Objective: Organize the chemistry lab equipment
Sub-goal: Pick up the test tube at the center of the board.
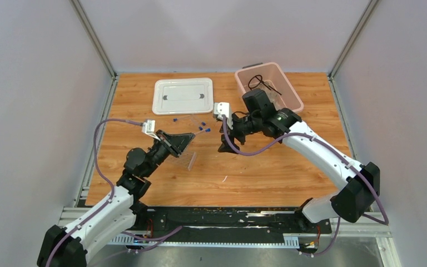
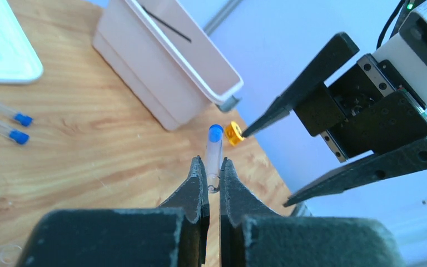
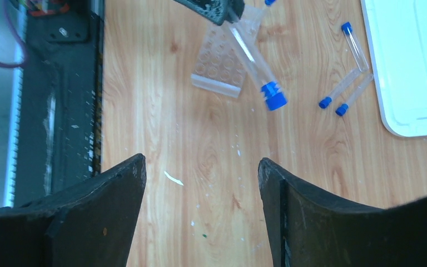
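My left gripper (image 2: 213,162) is shut on the lower end of a clear blue-capped tube (image 2: 215,149), which sticks out past the fingertips above the table. The right wrist view shows that same tube (image 3: 253,61) slanting over the clear tube rack (image 3: 218,65), which lies flat on the wood. My right gripper (image 3: 200,167) is open with nothing between its fingers and hangs over bare wood, facing the left gripper (image 1: 184,139). Its fingers spread wide just beyond the held tube (image 2: 333,53). Three loose blue-capped tubes (image 3: 340,88) lie near the white lid. A black wire ring tripod (image 1: 261,82) sits in the pink bin.
The pink bin (image 1: 296,99) stands at the back right, the white lid (image 1: 183,95) at the back centre. A small orange object (image 2: 233,133) lies near the bin's corner. The loose tubes (image 1: 202,127) are scattered in front of the lid.
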Robot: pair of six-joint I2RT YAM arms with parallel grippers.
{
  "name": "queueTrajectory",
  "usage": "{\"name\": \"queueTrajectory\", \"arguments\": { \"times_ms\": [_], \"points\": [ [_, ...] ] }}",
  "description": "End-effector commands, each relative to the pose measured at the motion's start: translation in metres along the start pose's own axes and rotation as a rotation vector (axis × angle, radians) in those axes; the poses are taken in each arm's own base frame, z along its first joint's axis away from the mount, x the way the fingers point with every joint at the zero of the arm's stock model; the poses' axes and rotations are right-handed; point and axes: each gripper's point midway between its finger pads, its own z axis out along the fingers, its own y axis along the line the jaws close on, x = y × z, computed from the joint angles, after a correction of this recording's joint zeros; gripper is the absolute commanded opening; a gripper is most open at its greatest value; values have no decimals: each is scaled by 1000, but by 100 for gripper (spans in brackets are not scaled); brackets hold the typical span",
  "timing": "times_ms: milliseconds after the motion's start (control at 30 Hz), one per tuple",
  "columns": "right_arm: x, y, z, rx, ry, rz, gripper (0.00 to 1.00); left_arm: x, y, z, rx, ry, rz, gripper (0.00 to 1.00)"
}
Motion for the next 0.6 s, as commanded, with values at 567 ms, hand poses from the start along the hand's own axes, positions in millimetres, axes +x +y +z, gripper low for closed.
{"name": "queueTrajectory", "arguments": {
  "times_ms": [567],
  "points": [
    [-86,-19,-33,-261,-588,800,76,-65,-32,20,-43,-436,120,0]
  ]
}}
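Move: The capped test tube is already pinched in the left fingertips, its middle about 2 cm ahead and 2 cm right of that hand, level with it. From the open right hand the tube lies some 7 cm left, 3 cm ahead and 2 cm higher. On the table about 20 cm below the left hand, the clear rack is roughly 4 cm back and 5 cm left, the loose tubes about 12 cm ahead and 3 cm left. The left fingertips keep their pinch on the test tube, carrying it about 4 cm up and slightly forward while tilting up and swinging counter-clockwise. Beside it the empty right hand, staying wide open, rises some 7 cm, then dips slightly, its fingers levelling to point left at the capped tube as the wrist rolls about 40 degrees, upper side forward. ##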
